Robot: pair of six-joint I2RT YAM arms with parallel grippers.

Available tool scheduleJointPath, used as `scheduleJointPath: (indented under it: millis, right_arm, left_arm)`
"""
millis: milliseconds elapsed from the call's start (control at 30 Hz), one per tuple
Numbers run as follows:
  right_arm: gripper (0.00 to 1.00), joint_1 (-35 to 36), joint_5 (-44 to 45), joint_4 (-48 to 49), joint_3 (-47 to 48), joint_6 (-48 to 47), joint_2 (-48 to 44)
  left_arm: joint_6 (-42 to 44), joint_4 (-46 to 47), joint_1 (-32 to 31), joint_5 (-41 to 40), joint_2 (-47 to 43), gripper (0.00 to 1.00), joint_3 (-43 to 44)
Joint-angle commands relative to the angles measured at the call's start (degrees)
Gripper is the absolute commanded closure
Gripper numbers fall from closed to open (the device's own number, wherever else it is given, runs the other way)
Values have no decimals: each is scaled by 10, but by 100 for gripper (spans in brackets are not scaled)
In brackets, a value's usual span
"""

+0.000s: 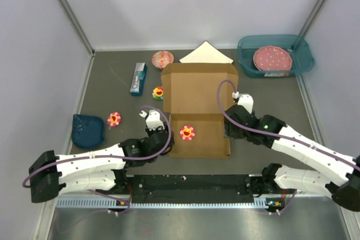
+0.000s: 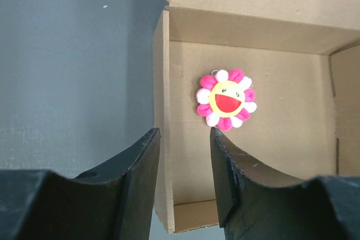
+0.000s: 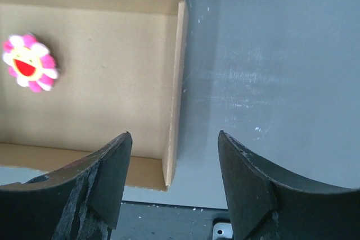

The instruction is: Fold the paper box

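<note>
The brown paper box lies mid-table, its lid panel flat towards the back and its shallow tray nearest the arms. A pink smiling flower toy sits inside the tray. My left gripper is at the tray's left wall. In the left wrist view this gripper is open and that upright wall stands between the jaws, unpinched. My right gripper is at the tray's right wall. In the right wrist view it is open around that wall, with wide gaps on both sides.
At the back right stands a teal bin holding a pink dotted plate. A white paper sheet and a small patterned bowl lie behind the box, and a blue carton lies left of its lid. Two more flower toys and a dark blue pouch lie left.
</note>
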Motion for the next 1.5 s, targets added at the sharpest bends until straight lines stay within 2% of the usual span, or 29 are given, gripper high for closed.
scheduleJointPath:
  millis: [0, 67, 167, 200, 300, 433, 467, 500, 533, 567, 600, 700, 733, 800, 833, 900, 933, 1133, 1300, 1467]
  right_arm:
    - [36, 4, 66, -23, 62, -36, -57]
    - [32, -10, 102, -26, 80, -59, -76]
    - [31, -69, 80, -14, 100, -102, -77]
    - [31, -118, 50, 9, 101, -113, -74]
    - [31, -198, -30, 76, 97, -147, -69]
    - [30, -268, -118, 167, 89, -168, -34]
    - [30, -273, -139, 187, 81, -177, -24]
    - [30, -279, -149, 211, 74, -179, -19]
    - [30, -282, -157, 259, 65, -181, -17]
    - [30, -283, -168, 284, 49, -181, -14]
    - [30, -285, -168, 299, 45, -180, -5]
    - [31, -294, -171, 336, 42, -178, 31]
    - [30, -294, -168, 343, 43, -180, 41]
    - [31, -297, -164, 358, 48, -189, 58]
    - [31, -297, -162, 363, 51, -193, 74]
    - [31, -299, -155, 368, 61, -198, 90]
    - [32, -299, -153, 369, 64, -199, 105]
    - [33, -299, -119, 368, 73, -194, 129]
    - [34, -298, -126, 359, 91, -207, 149]
    - [35, -299, -135, 341, 104, -217, 163]
  left_arm:
    - [0, -5, -4, -2, -45, 54, -6]
    - [1, -7, -4, -3, -60, 54, -13]
    - [-2, -20, -3, -10, -77, 54, -17]
    - [-6, -34, -4, -12, -83, 54, -17]
    - [-2, -59, -3, -23, -115, 54, -16]
    - [65, -52, -3, -24, -199, 52, -11]
    - [107, -39, -3, -28, -217, 50, -16]
    - [133, -25, -3, -41, -236, 41, -21]
    - [164, 25, 0, -37, -273, 38, -30]
    - [212, 45, 18, -25, -290, 35, -38]
    - [229, 63, 33, -13, -306, 27, -39]
    - [258, 88, 115, 39, -326, 21, -23]
    - [264, 90, 167, 92, -310, 19, -6]
    - [266, 91, 218, 150, -280, 17, 17]
    - [265, 93, 263, 196, -244, 16, 37]
    - [264, 112, 301, 236, -208, 16, 51]
    - [266, 122, 340, 254, -173, 15, 62]
    - [238, 204, 483, 463, -49, 14, 92]
    - [268, 172, 522, 584, 47, 13, 173]
    - [300, 116, 527, 613, 102, 11, 250]
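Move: The left hand hovers over the tray's left wall; the lid's left flap lies about 17 cm ahead, 1 cm left and 5 cm below. The rainbow flower is 16 cm ahead and 4 cm left of this hand; the pink flower is level with it, 8 cm right, both 9 cm down. For the right hand the lid's right flap is 17 cm ahead, 1 cm right, 8 cm below; the white board is 29 cm ahead, 10 cm left, 13 cm down. Carry both empty hands on up off the tray and forward towards the lid's side flaps. Lift the left one about 12 cm first, then swing it forward some 16 cm, drifting left and curling back right, opening its fingers wide. Send the right one up and outward, then forward about 18 cm, sinking to hover over its flap, fingers tipped up and still open. ##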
